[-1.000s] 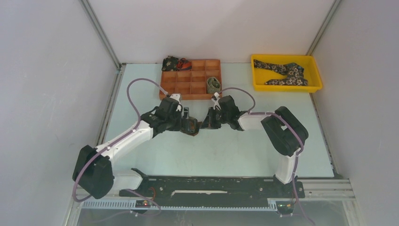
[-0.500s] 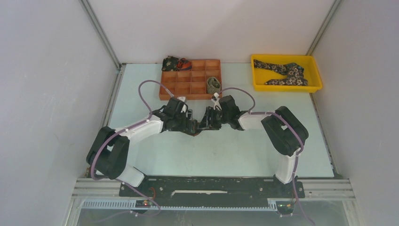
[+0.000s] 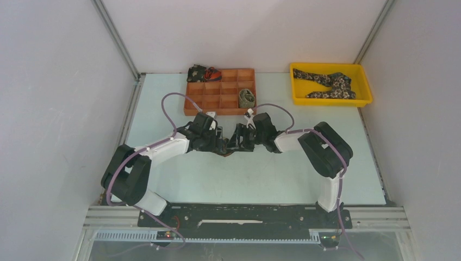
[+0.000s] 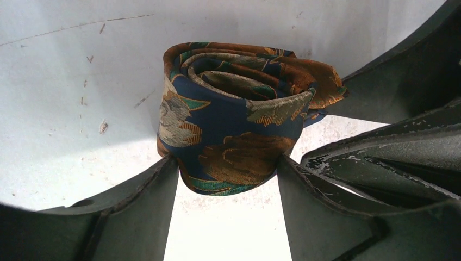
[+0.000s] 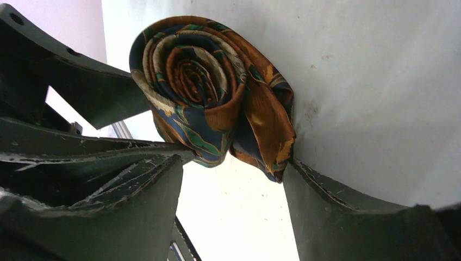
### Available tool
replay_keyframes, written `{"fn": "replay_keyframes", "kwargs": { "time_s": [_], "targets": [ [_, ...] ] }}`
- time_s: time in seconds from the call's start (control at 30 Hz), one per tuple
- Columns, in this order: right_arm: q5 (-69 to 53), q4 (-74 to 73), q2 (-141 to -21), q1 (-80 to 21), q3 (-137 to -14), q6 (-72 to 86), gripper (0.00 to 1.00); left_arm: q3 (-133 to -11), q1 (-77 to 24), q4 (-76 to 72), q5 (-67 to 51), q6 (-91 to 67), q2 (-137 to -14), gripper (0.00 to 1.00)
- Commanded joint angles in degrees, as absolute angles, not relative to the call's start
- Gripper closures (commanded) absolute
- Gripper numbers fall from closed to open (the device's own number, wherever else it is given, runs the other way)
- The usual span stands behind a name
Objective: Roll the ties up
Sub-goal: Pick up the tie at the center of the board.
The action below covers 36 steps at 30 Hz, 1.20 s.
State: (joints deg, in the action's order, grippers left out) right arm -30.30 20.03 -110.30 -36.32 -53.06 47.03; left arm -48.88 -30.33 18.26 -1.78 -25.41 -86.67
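Note:
A rolled tie, dark blue with rust and green flowers, stands on the table between my two grippers at mid-table. In the left wrist view my left gripper presses its fingertips against both sides of the coil. Seen from the right wrist, the coil shows its spiral end with a loose flap hanging down. My right gripper stands open there, its tips just at the coil's edge. From above, the left gripper and right gripper meet nose to nose and hide most of the coil.
An orange compartment tray sits behind the grippers, holding an olive coil; a dark coil lies at its back left corner. A yellow bin at the back right holds unrolled floral ties.
My right gripper has opened from shut. The left arm has moved down and its jaws have narrowed onto the coil.

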Motion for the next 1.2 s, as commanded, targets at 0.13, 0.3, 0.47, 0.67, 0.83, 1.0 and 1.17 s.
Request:
{"fn": "replay_keyframes", "kwargs": {
  "time_s": [0.13,0.3,0.47,0.67,0.83,1.0,1.17],
  "targets": [
    [-30.18,27.52,-114.88,-37.13,-53.00,50.93,0.29,-49.88,-30.06,16.86,-4.17,-24.28,-87.10,0.33],
    [-30.45,30.92,-116.20,-37.29,-53.00,52.55,0.32,-50.17,-30.06,16.59,-5.40,-24.25,-87.34,0.35],
    [-30.61,33.57,-117.85,-37.33,-53.07,54.09,0.42,-50.27,-30.05,15.94,-8.21,-24.17,-86.78,0.36],
    [-31.39,34.87,-119.84,-37.24,-54.17,55.55,0.69,-50.01,-30.06,14.76,-11.91,-24.17,-86.29,0.39],
    [-31.61,33.92,-119.33,-37.19,-54.32,55.36,0.88,-50.16,-30.00,14.70,-12.29,-24.46,-86.34,0.39],
    [-31.70,32.20,-118.29,-36.76,-54.32,54.76,1.00,-50.48,-29.89,15.27,-12.92,-25.51,-84.07,0.38],
    [-31.85,32.67,-117.51,-36.71,-54.32,54.53,1.00,-50.87,-29.64,17.32,-12.63,-26.46,-79.61,0.34]
  ]
}}
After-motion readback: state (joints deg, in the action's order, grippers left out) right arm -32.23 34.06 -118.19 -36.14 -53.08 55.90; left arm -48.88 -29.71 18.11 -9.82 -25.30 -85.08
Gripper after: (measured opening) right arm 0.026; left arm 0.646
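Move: The rolled tie stands upright about 4 cm left of the right hand and 1 cm back, some 1 cm lower, its loose end between the open right fingers. The left hand straddles it, the tie's middle about 1 cm ahead, 1 cm right and 1 cm below. From the right hand, the compartment box lies some 20 cm ahead and 4 cm left; the green rolled tie in it about 17 cm ahead and 6 cm right, both about 2 cm lower. Right hand eases 2 cm left, then dips and pinches the tie's outer layers; left hand shifts 2 cm right. ##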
